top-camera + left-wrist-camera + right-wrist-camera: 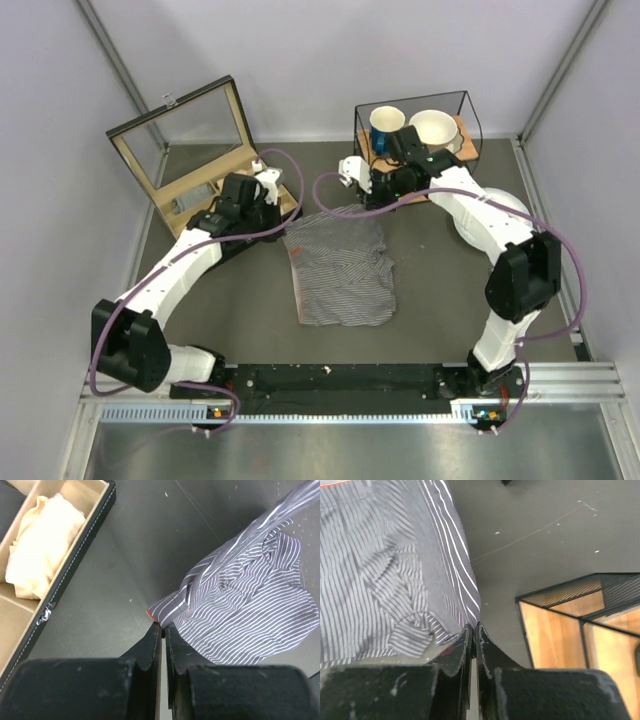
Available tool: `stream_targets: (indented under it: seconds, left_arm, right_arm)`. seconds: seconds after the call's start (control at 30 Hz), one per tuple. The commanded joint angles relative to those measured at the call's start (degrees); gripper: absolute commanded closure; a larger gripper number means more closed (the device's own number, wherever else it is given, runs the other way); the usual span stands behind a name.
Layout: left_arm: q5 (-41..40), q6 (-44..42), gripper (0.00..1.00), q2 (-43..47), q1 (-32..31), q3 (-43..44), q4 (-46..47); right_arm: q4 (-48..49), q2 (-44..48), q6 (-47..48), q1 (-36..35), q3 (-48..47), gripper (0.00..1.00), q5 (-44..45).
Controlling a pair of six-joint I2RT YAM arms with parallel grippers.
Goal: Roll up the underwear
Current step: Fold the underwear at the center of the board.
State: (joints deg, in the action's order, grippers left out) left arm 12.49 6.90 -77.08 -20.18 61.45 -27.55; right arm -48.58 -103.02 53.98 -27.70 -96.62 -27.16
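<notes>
The underwear (340, 268), grey cloth with fine white stripes, lies in the middle of the dark table with its far edge pulled up between my two grippers. My left gripper (163, 625) is shut on the far left corner of the waistband, where an orange tag shows. From there the underwear (245, 610) stretches away to the upper right. My right gripper (474, 626) is shut on the far right corner, and the underwear (380, 565) hangs crumpled to its left. From above, the left gripper (288, 226) and right gripper (366, 206) sit at the garment's two far corners.
An open wooden box (190, 160) with a glass lid stands at the back left; a beige cloth (40, 545) lies in one compartment. A wire basket (470, 110) with a cup (387, 120) and a bowl (435, 128) stands at the back right, close to my right gripper.
</notes>
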Motion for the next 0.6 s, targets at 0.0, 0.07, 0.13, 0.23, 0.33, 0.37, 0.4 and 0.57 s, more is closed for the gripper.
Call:
stream_targets:
  seconds: [0.0, 0.07, 0.13, 0.23, 0.33, 0.37, 0.4, 0.57]
  left_arm:
    - [2.8, 0.9, 1.00, 3.1, 0.3, -2.6, -1.2]
    - [5.1, 2.3, 1.00, 3.9, 0.3, -4.8, -1.1]
    - [7.0, 3.1, 1.00, 5.4, 0.1, -6.2, -0.8]
    - [7.9, 4.3, 1.00, 8.1, -0.3, -9.1, -0.8]
    - [9.9, 5.2, 1.00, 10.0, -0.6, -11.8, -1.4]
    - [11.0, 5.8, 1.00, 10.6, -0.8, -13.3, -1.5]
    - [11.1, 6.0, 1.00, 10.8, -1.0, -14.0, -1.5]
    - [12.4, 8.4, 1.00, 10.9, -4.3, -18.2, 0.0]
  right_arm:
    - [0.5, 8.1, -0.5, -0.7, 5.7, 1.00, -4.0]
    - [0.4, 10.0, -0.4, -1.0, 8.5, 1.00, -6.1]
    - [0.5, 12.6, -0.6, -1.7, 12.7, 1.00, -6.7]
    - [0.5, 16.3, -0.1, -4.2, 18.8, 1.00, -6.4]
    - [0.5, 19.2, 0.0, -7.0, 24.6, 1.00, -6.3]
    - [0.7, 19.6, 0.0, -8.1, 27.0, 1.00, -6.3]
    - [0.8, 20.0, -0.3, -8.6, 28.1, 1.00, -6.2]
    - [2.1, 21.7, -1.3, -9.7, 33.6, 1.00, -5.4]
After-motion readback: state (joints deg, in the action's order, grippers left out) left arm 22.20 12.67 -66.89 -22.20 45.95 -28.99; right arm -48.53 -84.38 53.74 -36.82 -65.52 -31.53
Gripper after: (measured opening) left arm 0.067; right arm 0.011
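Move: Both hands are holding up the underwear's far edge, one at each end. The near hem lying on the table is where they are taking it: its middle is about 20 cm back, 14 cm right and 15 cm below the left hand, and roughly 25 cm back, 6 cm left and 17 cm below the right. The compartment box is some 8 cm ahead and 13 cm left of the left hand; the wire rack is about 8 cm ahead and 9 cm right of the right hand. Keep both grippers shut on the underwear's far edge and draw it back over the lying part towards the near hem, sinking as you go. Bring the right gripper back about 16 cm, almost level at first and then down some 6 cm, and the left back only about 9 cm and down 4 or 5. Let both sets of fingers tip more steeply downward, the right also turning slightly counter-clockwise. ##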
